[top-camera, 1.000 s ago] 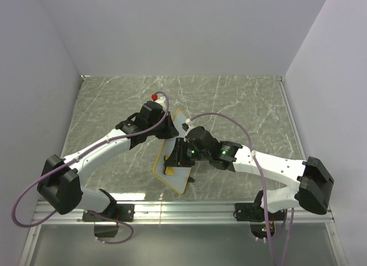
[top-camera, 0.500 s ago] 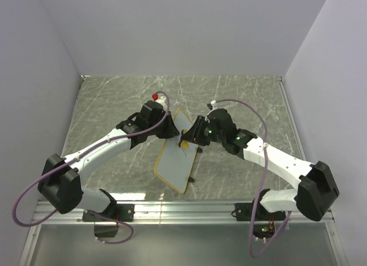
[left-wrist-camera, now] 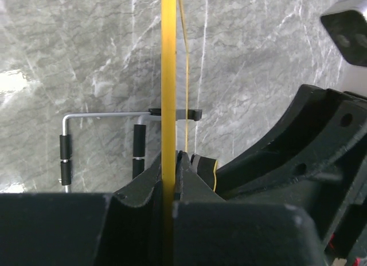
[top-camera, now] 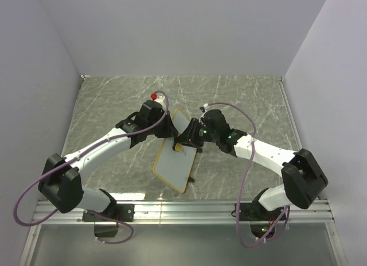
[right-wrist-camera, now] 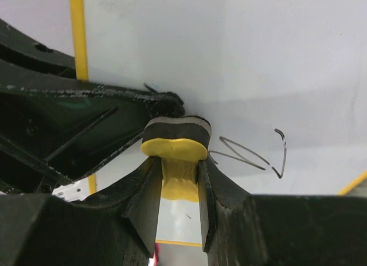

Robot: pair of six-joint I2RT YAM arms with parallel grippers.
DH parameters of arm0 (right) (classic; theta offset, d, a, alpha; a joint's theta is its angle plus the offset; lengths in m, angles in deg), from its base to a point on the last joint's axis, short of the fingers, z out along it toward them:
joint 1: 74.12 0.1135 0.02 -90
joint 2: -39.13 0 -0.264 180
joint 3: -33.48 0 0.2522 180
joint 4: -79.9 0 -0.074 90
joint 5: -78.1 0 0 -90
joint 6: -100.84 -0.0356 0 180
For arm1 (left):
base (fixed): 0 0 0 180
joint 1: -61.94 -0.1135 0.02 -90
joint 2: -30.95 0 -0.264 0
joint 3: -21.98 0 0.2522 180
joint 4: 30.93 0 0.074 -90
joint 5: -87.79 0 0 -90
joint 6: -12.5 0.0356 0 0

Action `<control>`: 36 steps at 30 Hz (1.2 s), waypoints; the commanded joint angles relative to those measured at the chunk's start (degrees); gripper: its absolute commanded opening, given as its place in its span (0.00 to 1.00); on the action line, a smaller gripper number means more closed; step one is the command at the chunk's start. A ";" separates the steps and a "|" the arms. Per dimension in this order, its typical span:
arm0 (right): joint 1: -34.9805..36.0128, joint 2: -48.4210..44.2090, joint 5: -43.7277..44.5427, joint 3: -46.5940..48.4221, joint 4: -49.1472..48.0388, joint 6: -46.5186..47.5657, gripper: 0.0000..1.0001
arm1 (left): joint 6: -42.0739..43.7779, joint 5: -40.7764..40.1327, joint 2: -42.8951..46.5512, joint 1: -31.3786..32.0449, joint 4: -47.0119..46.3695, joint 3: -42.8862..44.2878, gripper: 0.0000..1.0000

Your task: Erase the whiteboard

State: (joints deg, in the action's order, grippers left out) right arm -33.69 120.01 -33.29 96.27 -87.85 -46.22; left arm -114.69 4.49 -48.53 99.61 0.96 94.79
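Observation:
The whiteboard [top-camera: 172, 161], white with a thin yellow frame, stands tilted in the middle of the table. My left gripper [top-camera: 170, 132] is shut on its left edge; the left wrist view shows the yellow frame [left-wrist-camera: 167, 77] edge-on between the closed jaws. My right gripper [right-wrist-camera: 179, 174] is shut on a small yellow eraser [right-wrist-camera: 175, 147] whose dark felt face presses on the white surface [right-wrist-camera: 241, 54]. A thin dark scribble [right-wrist-camera: 252, 154] lies just right of the eraser. From above, the eraser [top-camera: 179, 146] sits near the board's upper part.
The board's wire stand with black feet [left-wrist-camera: 66, 154] rests on the grey marble table [top-camera: 246, 105]. White walls close in left, right and behind. An aluminium rail [top-camera: 183, 208] runs along the near edge by the arm bases. Purple cables loop over both arms.
My right gripper has carried the eraser from the board's lower middle up towards its far edge, next to the left gripper. The left arm and the board have stayed put.

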 commanded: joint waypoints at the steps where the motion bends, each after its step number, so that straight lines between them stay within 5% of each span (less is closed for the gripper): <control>1: 1.32 4.89 -5.85 -0.35 -9.55 -3.85 0.00 | 5.64 -0.55 -3.75 2.23 6.83 -1.48 0.00; 8: 1.24 12.54 -6.31 -1.92 -5.34 -4.47 0.00 | 6.78 -0.28 -3.05 2.23 7.80 -1.13 0.00; 18: 0.80 9.21 1.78 -13.08 2.66 -1.74 0.00 | 7.13 0.51 -2.96 2.23 7.45 -1.48 0.00; 36: -2.98 9.04 4.34 -18.35 8.12 -3.59 0.00 | 7.92 0.60 -3.22 2.23 8.68 -0.42 0.00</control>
State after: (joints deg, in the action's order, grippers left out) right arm -37.30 123.53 -37.40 84.38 -94.39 -51.75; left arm -114.12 5.62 -48.82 98.41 1.31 94.90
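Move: The right hand already holds the yellow eraser to the whiteboard; the remaining zigzag mark lies about 5 cm below this hand, roughly 1 cm back and 1 cm left. The board edge gripped by the left hand is some 3 cm ahead and 5 cm left, about level; the board's near foot is around 14 cm back, 3 cm right and 17 cm down. From the left hand the mark is about 6 cm back, 5 cm right and 6 cm below. Right hand wipes the eraser about 8 cm down and rightward across the zigzag, left still pinching the edge. ##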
